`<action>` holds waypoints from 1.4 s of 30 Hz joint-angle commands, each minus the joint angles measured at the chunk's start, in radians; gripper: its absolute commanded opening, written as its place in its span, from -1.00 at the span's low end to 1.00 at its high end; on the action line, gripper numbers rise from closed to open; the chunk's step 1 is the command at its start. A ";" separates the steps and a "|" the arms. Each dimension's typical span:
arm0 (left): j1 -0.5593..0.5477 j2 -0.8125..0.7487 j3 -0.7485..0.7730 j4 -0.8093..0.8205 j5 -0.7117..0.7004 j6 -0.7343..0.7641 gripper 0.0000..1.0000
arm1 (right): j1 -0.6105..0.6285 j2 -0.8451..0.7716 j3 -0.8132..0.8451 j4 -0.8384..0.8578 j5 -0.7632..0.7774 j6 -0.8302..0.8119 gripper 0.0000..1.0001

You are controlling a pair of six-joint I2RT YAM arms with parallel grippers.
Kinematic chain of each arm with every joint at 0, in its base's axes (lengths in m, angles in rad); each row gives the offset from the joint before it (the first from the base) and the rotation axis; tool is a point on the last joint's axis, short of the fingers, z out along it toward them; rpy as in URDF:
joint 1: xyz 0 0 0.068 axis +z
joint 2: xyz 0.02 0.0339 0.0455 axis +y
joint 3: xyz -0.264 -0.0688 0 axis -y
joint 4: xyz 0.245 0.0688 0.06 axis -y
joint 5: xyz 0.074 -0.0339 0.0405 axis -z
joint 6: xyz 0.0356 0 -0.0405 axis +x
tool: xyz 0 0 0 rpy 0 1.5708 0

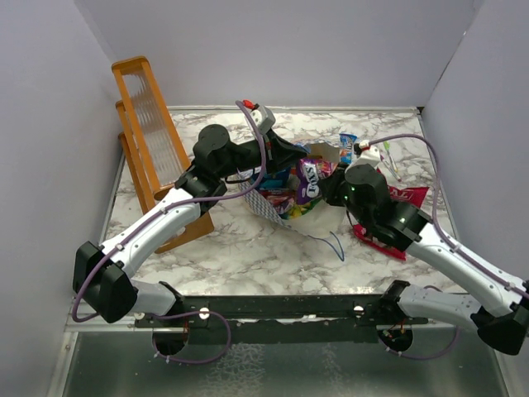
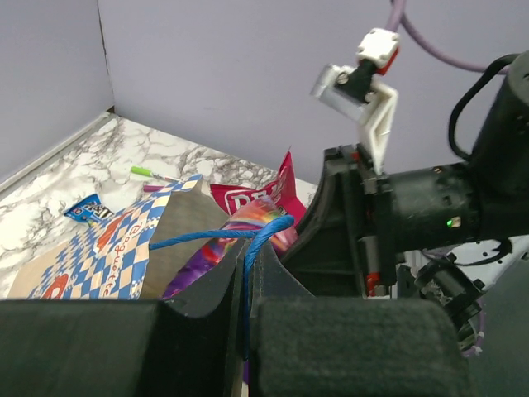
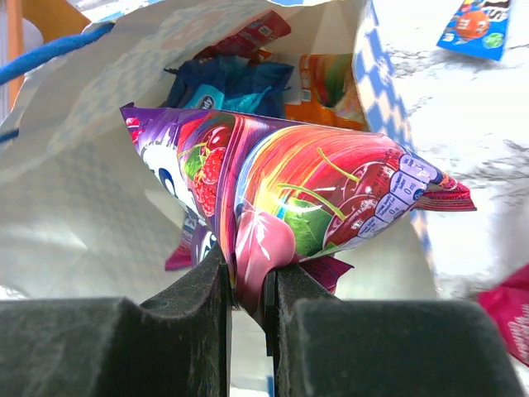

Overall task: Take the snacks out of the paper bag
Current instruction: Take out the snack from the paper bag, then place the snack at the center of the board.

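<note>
The checkered paper bag stands mid-table, its mouth open upward. My left gripper is shut on its blue cord handle and holds the mouth up. My right gripper is at the bag's mouth, shut on a purple-and-red fruit snack packet; from above that packet is at the opening. Blue packets and an orange bag lie deeper against the cream inside. A pink-red pouch and a small blue packet lie on the marble outside.
An orange wooden rack stands at the back left, beside the left arm. The bag's other blue cord trails onto the marble in front. Thin pen-like items lie at the back right. Grey walls close in three sides.
</note>
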 commanded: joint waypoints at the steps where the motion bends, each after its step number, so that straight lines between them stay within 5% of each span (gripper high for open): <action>1: -0.009 -0.003 0.029 0.026 0.000 0.004 -1.00 | -0.001 -0.087 0.078 -0.171 0.010 -0.116 -0.91; 10: -0.020 0.002 0.029 0.004 -0.034 0.026 -1.00 | -0.001 -0.187 0.299 -0.324 0.118 -0.356 -0.87; 15: -0.030 0.001 0.034 -0.012 -0.041 0.041 -1.00 | -0.001 -0.124 0.425 -0.379 0.331 -0.395 -0.86; 20: -0.038 -0.003 0.039 -0.031 -0.056 0.064 -1.00 | -0.001 -0.067 0.437 -0.211 0.557 -0.507 -0.82; 25: -0.042 -0.006 0.043 -0.044 -0.062 0.075 -1.00 | -0.049 0.028 0.351 0.180 0.649 -0.785 -0.74; 33: -0.041 -0.012 0.046 -0.052 -0.067 0.089 -1.00 | -0.486 0.324 0.478 -0.005 0.139 -0.531 -0.74; 42: -0.042 -0.017 0.049 -0.047 -0.056 0.072 -1.00 | -0.644 0.722 0.561 -0.100 -0.203 -0.394 -0.75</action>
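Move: The purple snack is already in the right fingers at the paper bag's mouth. It is taken to clear table about 20 cm ahead of that hand, 17 cm right and 24 cm below. Blue snack: 22 cm ahead, 10 cm right; pens: 20 ahead, 22 right; red snack: level, 20 right, all on the table. The paper bag is 5 cm ahead, 10 cm left, 15 cm lower. From the left hand, that spot lies some 20 cm ahead, 29 cm right, 38 cm below. The purple snack, still pinched in the right fingers, is first lifted some 15 cm while drawn right and slightly back, clear of the paper bag's mouth, then swings forward and right and sinks again towards the table by the blue snack. The right hand's left side dips about 30 degrees and it turns clockwise. The left hand keeps the bag's blue handle pinched, easing down a little. ##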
